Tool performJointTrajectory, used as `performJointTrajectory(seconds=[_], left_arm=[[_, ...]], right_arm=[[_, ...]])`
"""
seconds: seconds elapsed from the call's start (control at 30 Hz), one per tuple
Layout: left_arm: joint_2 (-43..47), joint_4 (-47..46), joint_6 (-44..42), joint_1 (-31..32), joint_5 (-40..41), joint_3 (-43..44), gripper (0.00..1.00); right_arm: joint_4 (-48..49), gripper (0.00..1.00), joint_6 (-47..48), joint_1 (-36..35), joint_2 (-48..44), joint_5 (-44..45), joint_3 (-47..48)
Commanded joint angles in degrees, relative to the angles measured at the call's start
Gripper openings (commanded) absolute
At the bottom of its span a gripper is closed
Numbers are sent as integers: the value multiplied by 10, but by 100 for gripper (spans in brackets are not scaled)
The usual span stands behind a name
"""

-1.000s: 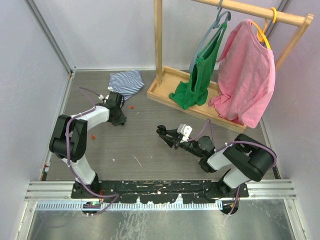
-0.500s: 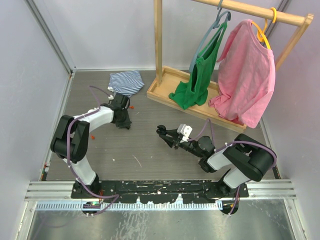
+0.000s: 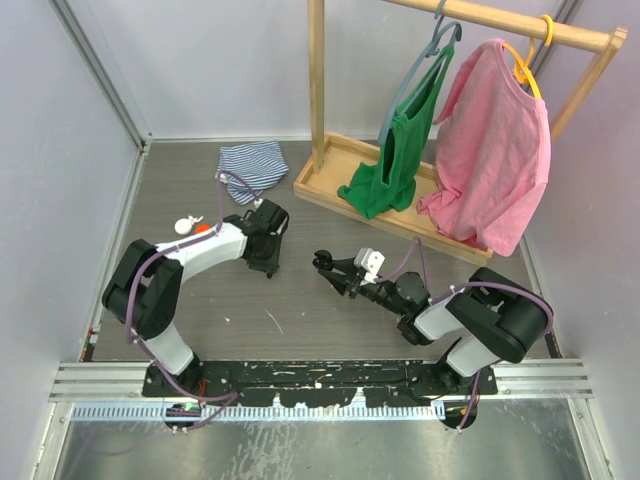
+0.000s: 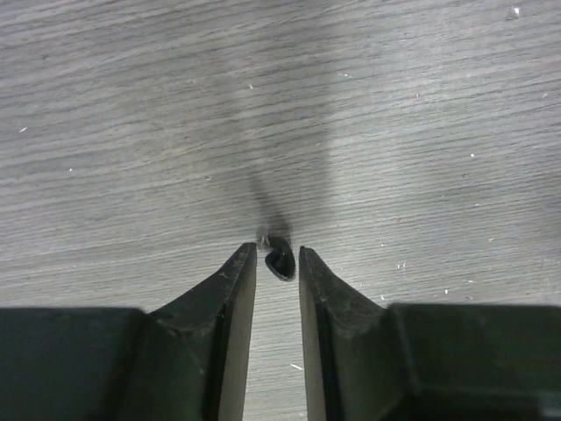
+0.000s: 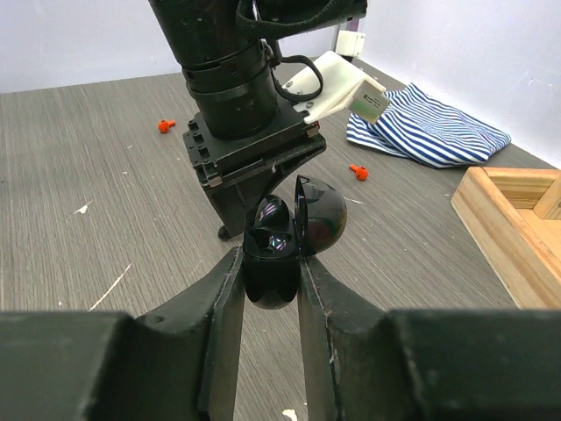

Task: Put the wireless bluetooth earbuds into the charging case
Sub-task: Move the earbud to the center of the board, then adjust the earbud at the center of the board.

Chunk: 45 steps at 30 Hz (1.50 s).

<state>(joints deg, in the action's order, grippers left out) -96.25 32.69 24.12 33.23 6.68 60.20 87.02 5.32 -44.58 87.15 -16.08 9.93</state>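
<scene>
A tiny black earbud [image 4: 280,261] sits pinched between the tips of my left gripper [image 4: 278,250], just above the grey table, with its shadow beyond it. In the top view my left gripper [image 3: 268,266] points down near the table's middle. My right gripper [image 5: 272,263] is shut on the glossy black charging case [image 5: 273,250], whose lid [image 5: 321,217] stands open to the right. In the top view the case [image 3: 322,262] lies a short way right of the left gripper. Two orange earbuds [image 5: 164,125] [image 5: 358,171] lie on the table behind.
A striped cloth [image 3: 252,162] lies at the back left. A wooden rack base [image 3: 330,185] with a green shirt [image 3: 395,160] and a pink shirt [image 3: 495,140] stands at the back right. A small white object [image 3: 184,225] lies left of the left arm.
My left arm has swung right and nearer, from beside the striped cloth to just left of the case. The right arm and the case have not moved.
</scene>
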Motion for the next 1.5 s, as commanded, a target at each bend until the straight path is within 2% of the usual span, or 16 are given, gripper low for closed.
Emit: performJointTrajectory(seconds=[0.0, 0.17, 0.33, 0.77, 1.47], left_arm=[[30, 11, -13, 0, 20, -3, 30], [25, 12, -9, 0, 19, -3, 35], [29, 8, 1, 0, 13, -9, 46], [50, 25, 39, 0, 17, -25, 47], [16, 51, 27, -8, 127, 15, 46]], right_arm=[[63, 1, 8, -3, -2, 9, 4], [63, 1, 8, -3, -1, 8, 5], [63, 1, 10, -3, -1, 8, 4], [61, 1, 10, -3, -1, 7, 4], [60, 1, 10, -3, -3, 7, 4]])
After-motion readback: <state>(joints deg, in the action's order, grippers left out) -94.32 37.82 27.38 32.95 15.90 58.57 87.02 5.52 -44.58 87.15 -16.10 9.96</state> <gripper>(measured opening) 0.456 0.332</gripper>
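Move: The earbud is right at the left gripper's loosened fingertips, about 1 cm below the point between the pads and neither ahead nor aside. From that gripper, the charging case in the right gripper is roughly 16 cm right, level in reach and 12 cm higher; a small orange piece lies some 18 cm ahead and 2 cm left, an orange disc 13 cm ahead and 20 cm left. From the right gripper, the earbud lies about 16 cm left, level in reach, 13 cm down. Open the left fingers to nearly half to clear the earbud, easing the gripper back about 1.5 cm at almost constant height. Then slide it left, about 4 cm in all, away from the earbud, while tilting its left side up some 10 degrees; finish with the fingers open and empty. ##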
